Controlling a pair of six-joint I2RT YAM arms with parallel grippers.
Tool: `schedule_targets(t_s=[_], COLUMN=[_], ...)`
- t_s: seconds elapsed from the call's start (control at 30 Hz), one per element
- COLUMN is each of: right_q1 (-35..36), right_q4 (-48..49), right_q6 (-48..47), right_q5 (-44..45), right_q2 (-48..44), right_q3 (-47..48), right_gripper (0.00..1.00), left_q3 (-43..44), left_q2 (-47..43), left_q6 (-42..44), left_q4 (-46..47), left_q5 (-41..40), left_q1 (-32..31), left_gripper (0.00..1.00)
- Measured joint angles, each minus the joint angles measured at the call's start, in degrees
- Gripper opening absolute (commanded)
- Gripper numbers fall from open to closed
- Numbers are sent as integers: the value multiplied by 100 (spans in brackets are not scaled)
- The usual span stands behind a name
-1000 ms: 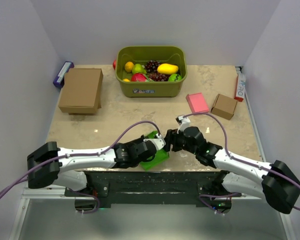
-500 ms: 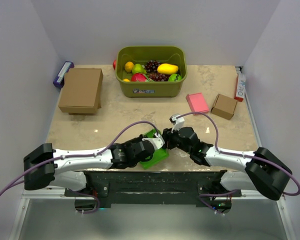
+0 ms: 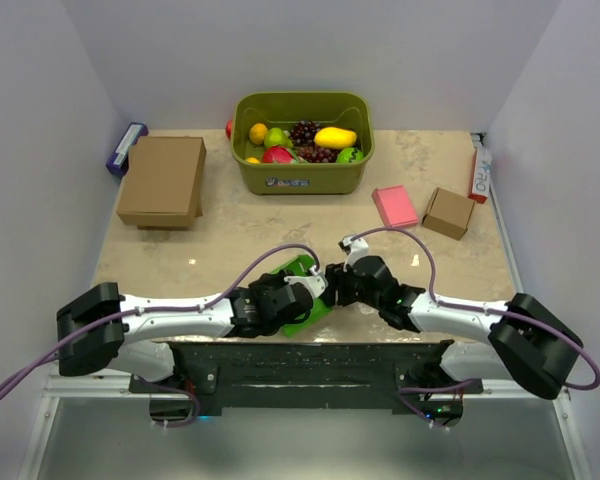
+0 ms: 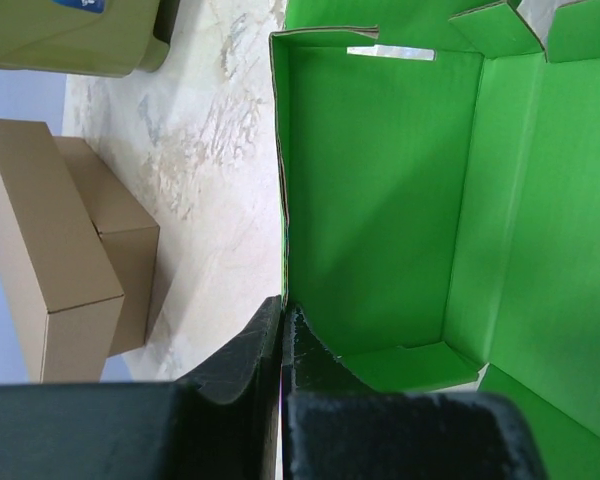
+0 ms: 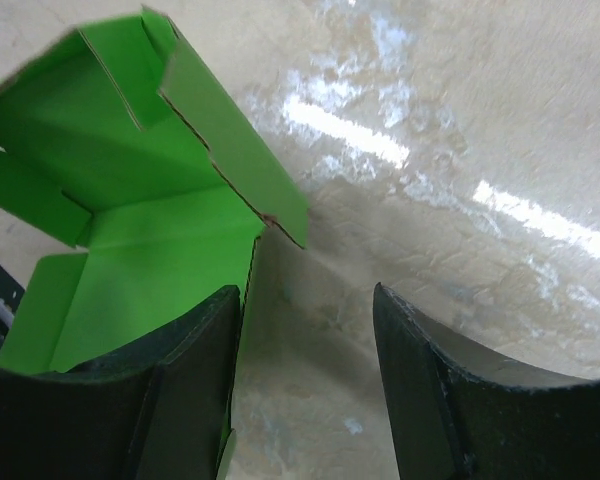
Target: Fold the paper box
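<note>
The paper box [image 3: 302,288] is bright green and half formed, lying near the table's front edge between the two wrists. In the left wrist view its open inside [image 4: 380,180] shows raised walls and loose flaps at the top. My left gripper [image 4: 282,306] is shut on the box's left wall, one finger inside and one outside. My right gripper [image 5: 305,300] stands open at the right edge of the box [image 5: 130,200]. Its left finger [image 5: 195,360] lies against the box's near edge, and the box's green wall edge shows between the jaws. Seen from above, the right gripper [image 3: 332,285] meets the box's right side.
An olive bin [image 3: 302,172] of toy fruit stands at the back centre. A large brown cardboard box [image 3: 162,180] sits back left, with a blue item [image 3: 126,148] behind it. A pink flat box [image 3: 394,205], a small brown box [image 3: 448,212] and a red-and-white pack [image 3: 478,172] lie back right.
The right wrist has dropped lower and moved left, closer to the green box. The left gripper has shifted the box slightly away and to the left, still gripping its wall.
</note>
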Motion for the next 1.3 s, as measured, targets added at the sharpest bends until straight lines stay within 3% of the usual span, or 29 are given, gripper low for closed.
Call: schedule_targets(t_s=[0.1,0.57,0.87,1.3], right_q1=[0,22,-361,-522], right_q4=[-214,-151,916,1318], right_q6=[192,957,1851,2892], right_q5=[-114,-638,-1539,-1982], right_q2=[120,570,557,-188], right_q3=[66,164,-426,-767], right_gripper=[41,2,0,0], left_q3=[0,0,-90,-90], left_q2=[0,-101,-352,-883], left_q6=[0,-48,-94,-96], left_q4=[0,2,-39,-144], left_q5=[-39,-37,-37,-289], left_q1=[0,-20,-31,-31], left_gripper=[0,0,0,0])
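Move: The paper box's middle lies about 5 cm back, 5 cm left and 2 cm below the right gripper; the wall edge to grip is closer, roughly 3 cm back, 2 cm left and 2 cm down. The pink box stands some 16 cm ahead and 15 cm to the right, 4 cm lower, and the fruit basket about 30 cm ahead and 6 cm left. From the left gripper, already pinching the box's far-left top edge, the box's middle is about 5 cm back, 5 cm right and 6 cm down. Bring the right gripper back about 3 cm, 2 cm left and 2 cm down onto the paper box's right-hand wall, closing the half-open fingers to pinch its upright edge. Then raise it some 4.5 cm while rolling it clockwise, seen along the fingers, about 30 degrees. Keep the left pinch on the far-left edge and lift it along, some 3.5 cm. ##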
